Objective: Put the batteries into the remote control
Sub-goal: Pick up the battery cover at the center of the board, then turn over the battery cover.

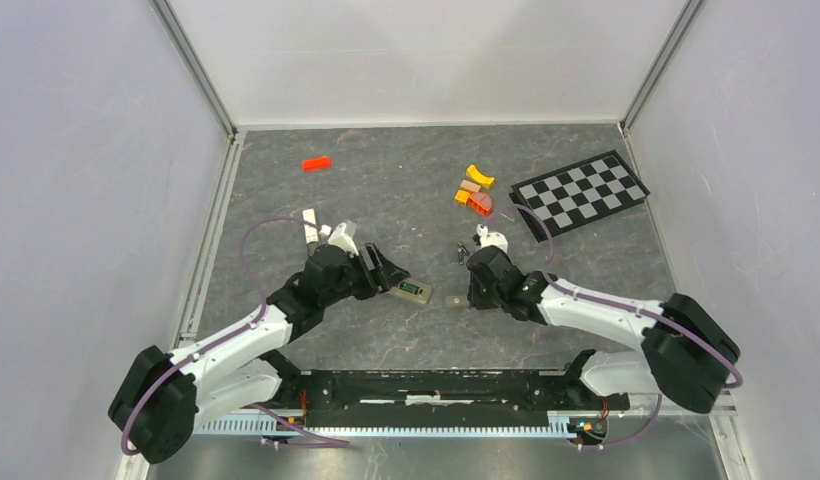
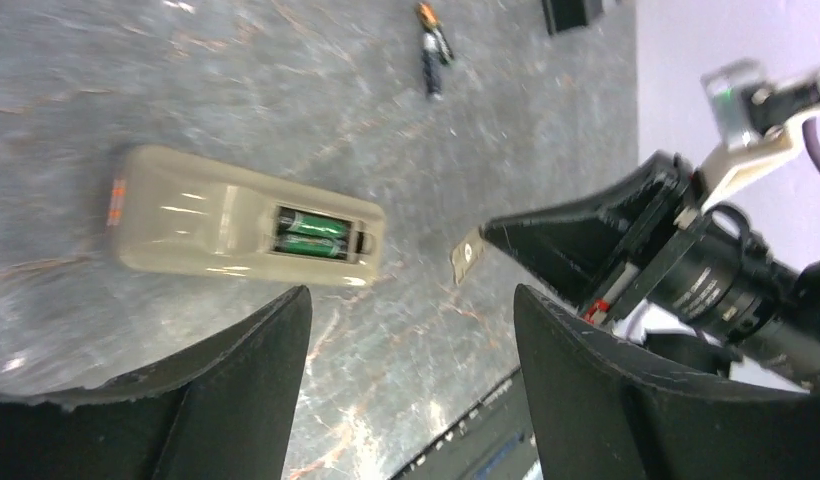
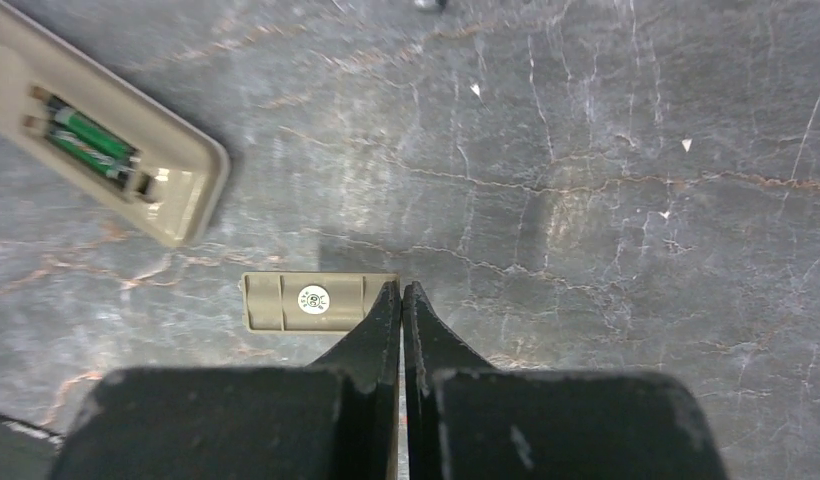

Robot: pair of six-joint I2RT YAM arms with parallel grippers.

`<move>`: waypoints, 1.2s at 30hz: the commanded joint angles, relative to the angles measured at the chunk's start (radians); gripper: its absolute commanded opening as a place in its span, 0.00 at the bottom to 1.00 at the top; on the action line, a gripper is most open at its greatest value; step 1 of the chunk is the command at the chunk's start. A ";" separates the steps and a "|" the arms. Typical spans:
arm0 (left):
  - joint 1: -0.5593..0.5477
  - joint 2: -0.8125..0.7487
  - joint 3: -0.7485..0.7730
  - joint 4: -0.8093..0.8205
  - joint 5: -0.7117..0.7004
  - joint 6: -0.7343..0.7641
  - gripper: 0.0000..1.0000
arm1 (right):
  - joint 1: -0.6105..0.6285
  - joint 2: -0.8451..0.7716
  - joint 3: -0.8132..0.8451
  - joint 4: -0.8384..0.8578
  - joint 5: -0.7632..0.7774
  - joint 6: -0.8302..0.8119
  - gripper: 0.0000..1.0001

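Observation:
The remote control [image 2: 186, 215] lies back up on the grey table, and two green batteries [image 2: 311, 232] sit in its recess. The top view shows the remote control [image 1: 413, 290] between the two arms. Its loose tan battery cover [image 3: 306, 300] lies flat just right of it. My left gripper [image 2: 413, 300] is open, empty, and hovers beside the remote. My right gripper [image 3: 402, 288] is shut with its tips against the cover's right end. I cannot tell whether the cover is pinched. Two spare batteries [image 2: 434, 50] lie further back.
Orange and yellow blocks [image 1: 474, 190] and a checkerboard [image 1: 580, 192] lie at the back right. A red block [image 1: 316, 163] sits at the back left. A white bar [image 1: 310, 225] lies behind my left arm. White walls enclose the table.

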 commanded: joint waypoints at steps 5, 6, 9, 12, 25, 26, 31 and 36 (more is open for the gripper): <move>-0.017 0.158 0.043 0.312 0.369 0.045 0.77 | 0.003 -0.174 -0.030 0.203 -0.055 0.016 0.00; -0.019 0.176 0.051 0.330 0.379 0.034 0.76 | 0.003 -0.178 -0.019 0.207 -0.065 0.008 0.00; -0.023 0.213 0.081 0.345 0.384 -0.003 0.74 | 0.003 -0.184 -0.005 0.209 -0.069 -0.009 0.00; -0.025 0.254 0.103 0.360 0.388 -0.037 0.70 | 0.005 -0.192 -0.001 0.223 -0.089 -0.022 0.00; -0.059 0.369 0.144 0.395 0.382 -0.095 0.44 | 0.003 -0.212 0.030 0.243 -0.127 -0.036 0.00; -0.062 0.374 0.149 0.396 0.386 -0.094 0.42 | 0.003 -0.209 0.030 0.245 -0.127 -0.037 0.00; -0.064 0.385 0.154 0.410 0.396 -0.084 0.15 | 0.004 -0.196 0.037 0.247 -0.132 -0.024 0.00; -0.064 0.363 0.199 0.365 0.395 0.079 0.02 | -0.025 -0.219 0.070 0.173 -0.147 0.037 0.39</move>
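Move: The battery cover is already shut by its right end in the right fingers, its middle about 3 cm to that hand's left. From the left hand it lies some 15 cm right, 4 cm back and 8 cm lower. The remote lies some 18 cm left of the right hand, 4 cm ahead and about 1 cm lower. Two loose batteries lie around 13 cm beyond the cover, level with it sideways. The left fingers close on the cover's free left end, having come about 9 cm to the right, turning some 20 degrees clockwise. The right hand, still pinching the other end, carries the cover up about 9 cm and 5 cm left towards the left gripper, its left side rolling up some 20 degrees, then at the last begins to open. ##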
